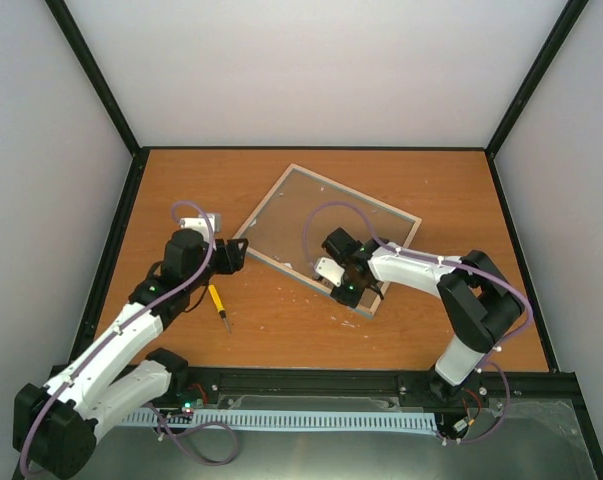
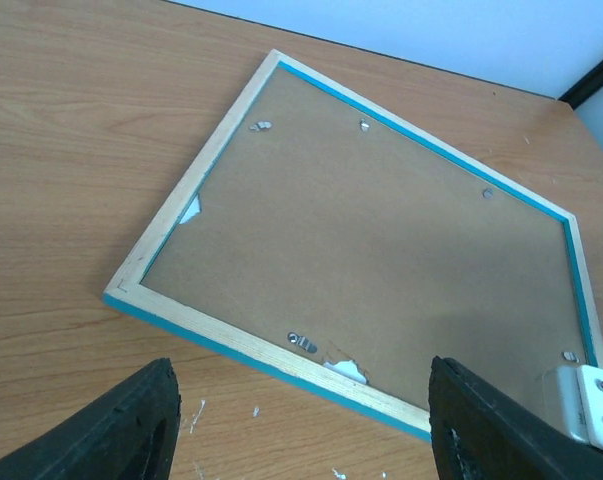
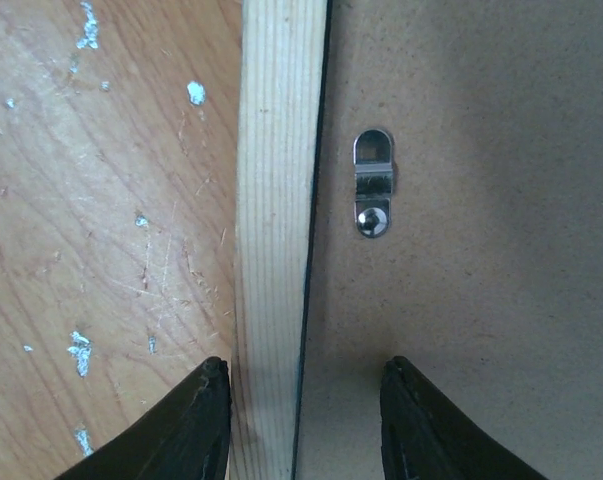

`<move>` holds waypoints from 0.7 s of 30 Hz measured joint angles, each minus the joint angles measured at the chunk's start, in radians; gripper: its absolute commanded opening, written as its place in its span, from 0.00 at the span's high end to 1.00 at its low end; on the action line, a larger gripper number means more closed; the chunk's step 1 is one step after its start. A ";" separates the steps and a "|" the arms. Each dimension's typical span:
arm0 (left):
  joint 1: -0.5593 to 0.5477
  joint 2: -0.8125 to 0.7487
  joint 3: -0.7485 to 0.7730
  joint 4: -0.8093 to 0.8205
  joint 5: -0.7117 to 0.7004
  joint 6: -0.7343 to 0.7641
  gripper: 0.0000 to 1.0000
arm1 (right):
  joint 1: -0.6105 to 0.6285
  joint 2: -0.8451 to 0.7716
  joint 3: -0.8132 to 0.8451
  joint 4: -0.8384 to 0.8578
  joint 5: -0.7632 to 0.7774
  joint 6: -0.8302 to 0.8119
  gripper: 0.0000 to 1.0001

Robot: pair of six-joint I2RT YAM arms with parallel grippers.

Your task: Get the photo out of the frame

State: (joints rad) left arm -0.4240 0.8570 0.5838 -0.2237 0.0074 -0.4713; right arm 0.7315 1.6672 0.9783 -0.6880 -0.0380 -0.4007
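The frame [image 1: 326, 235] lies face down and skewed on the wooden table, brown backing board up. Pale wood rails and a turquoise outer edge [image 2: 231, 345] show. The photo is hidden under the backing. Small metal clips [image 3: 373, 185] hold the board. My left gripper [image 1: 239, 252] hovers open just off the frame's left corner, nothing between its fingers [image 2: 301, 385]. My right gripper [image 1: 346, 285] stands open over the frame's near edge. One of its fingers is outside the wood rail [image 3: 276, 200] and the other over the backing board [image 3: 304, 365].
A yellow-handled screwdriver [image 1: 217, 303] lies on the table beside the left arm. White flecks dot the wood near the frame. Small white patches [image 2: 346, 370] show at torn spots on the backing's rim. Black posts and pale walls enclose the table.
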 measured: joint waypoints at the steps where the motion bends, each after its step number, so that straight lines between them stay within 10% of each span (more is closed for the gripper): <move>1: -0.003 -0.002 0.000 0.000 0.003 0.011 0.32 | 0.000 0.002 -0.001 0.002 -0.002 0.000 0.64; 12: -0.073 0.052 0.000 0.010 -0.020 0.093 0.32 | 0.000 -0.011 -0.027 0.019 -0.037 0.014 0.96; 21: -0.232 0.116 -0.006 0.090 -0.069 0.216 0.29 | -0.039 -0.095 -0.031 -0.071 -0.058 -0.015 0.97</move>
State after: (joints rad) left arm -0.6559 0.9726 0.5774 -0.1337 -0.0616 -0.2554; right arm 0.6930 1.5719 0.9474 -0.7589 -0.0959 -0.4160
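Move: The right gripper hangs just over the frame's near long bar, which runs between its open fingers; a metal clip sits about 5 cm ahead and 3 cm left, the frame's near right corner roughly 4 cm back and 6 cm right. From the left gripper the frame's left corner lies some 12 cm straight ahead, the white tear by the near bar about 5 cm ahead and 11 cm right, and the screwdriver 7 cm back and 5 cm left, all roughly 17 cm below. Close the right fingers on the frame's near bar until they pinch it, easing back slightly as they shut, then start lifting, up nearly 2 cm and a little to the right. Meanwhile swing the open left gripper about 6 cm right, sinking some 2 cm towards the near bar, turning clockwise and rolling its left side up. ##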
